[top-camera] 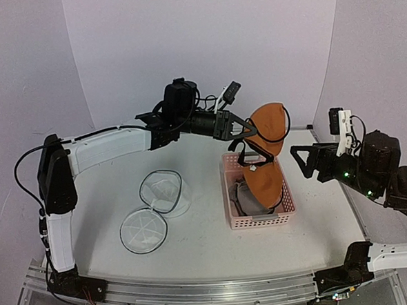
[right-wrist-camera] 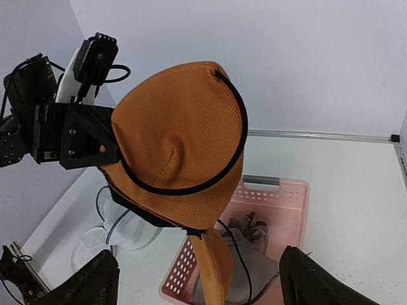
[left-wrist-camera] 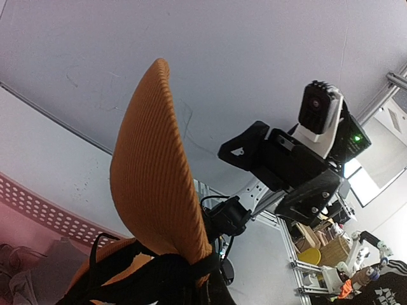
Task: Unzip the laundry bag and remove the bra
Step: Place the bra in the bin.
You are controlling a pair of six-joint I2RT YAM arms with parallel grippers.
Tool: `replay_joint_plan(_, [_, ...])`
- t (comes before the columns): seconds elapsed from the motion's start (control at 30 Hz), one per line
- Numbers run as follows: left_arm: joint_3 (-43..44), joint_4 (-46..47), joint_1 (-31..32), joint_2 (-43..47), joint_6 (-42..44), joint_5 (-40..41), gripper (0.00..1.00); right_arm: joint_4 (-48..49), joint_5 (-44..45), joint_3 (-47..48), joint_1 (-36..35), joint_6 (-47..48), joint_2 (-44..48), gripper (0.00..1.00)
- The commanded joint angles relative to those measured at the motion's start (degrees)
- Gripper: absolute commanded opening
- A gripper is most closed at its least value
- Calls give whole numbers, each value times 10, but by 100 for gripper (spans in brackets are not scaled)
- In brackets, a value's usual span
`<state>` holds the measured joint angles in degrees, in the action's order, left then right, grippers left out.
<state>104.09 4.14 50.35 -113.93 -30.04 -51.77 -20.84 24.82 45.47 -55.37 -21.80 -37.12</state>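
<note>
My left gripper is shut on the bra and holds it up above the pink basket. One orange-brown cup stands high, while the other hangs down into the basket with the black straps. In the left wrist view the cup fills the foreground and hides my fingers. The laundry bag lies open on the table to the left, its round mesh lid flat beside it. To the right of the bra, my right gripper is open with nothing between its fingers.
The pink perforated basket stands on the table's right half and holds grey garments. White walls close the back and sides. A metal rail runs along the near edge.
</note>
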Motion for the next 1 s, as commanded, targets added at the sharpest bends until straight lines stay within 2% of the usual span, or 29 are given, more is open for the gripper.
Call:
replay_joint_plan(0.0, [59, 36, -6, -53, -26, 26, 0, -12, 21, 4, -1, -4, 24, 88])
replay_joint_plan(0.27, [77, 62, -36, -139, -77, 66, 0, -21, 25, -3, -1, -8, 33, 89])
replay_joint_plan(0.43, [92, 75, -52, -175, -77, 74, 0, -21, 22, -5, -1, -6, 32, 89])
replay_joint_plan(0.73, [97, 77, -62, -192, -13, 102, 0, -17, 16, -12, -1, -2, 25, 89])
replay_joint_plan(0.97, [18, 74, -60, -150, 71, 174, 8, -14, 15, -14, -1, -2, 20, 90])
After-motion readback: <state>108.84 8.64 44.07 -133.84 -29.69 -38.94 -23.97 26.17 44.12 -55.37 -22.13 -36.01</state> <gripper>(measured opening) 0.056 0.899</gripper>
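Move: Below and beyond the left hand, which already holds the orange bra by its edge, lies the middle of the pink bin, about 7 cm ahead, 8 cm right and 31 cm down. The grey bra lies inside it, roughly 3 cm ahead and 7 cm right of the hand; the opened laundry bag is 6 cm ahead and 26 cm left, both also on the low side. From the right hand the bin is about 11 cm ahead, 4 cm left and 28 cm below. Lowering the dangling orange bra into the bin, the left hand sinks about 15 cm while reaching some 14 cm forward over the bin's far left part, then nearly stops. It turns some 20 degrees counter-clockwise on the way and keeps its pinch on the cup's edge; only at the very end does the grip effort drop, the fingers barely parting. ##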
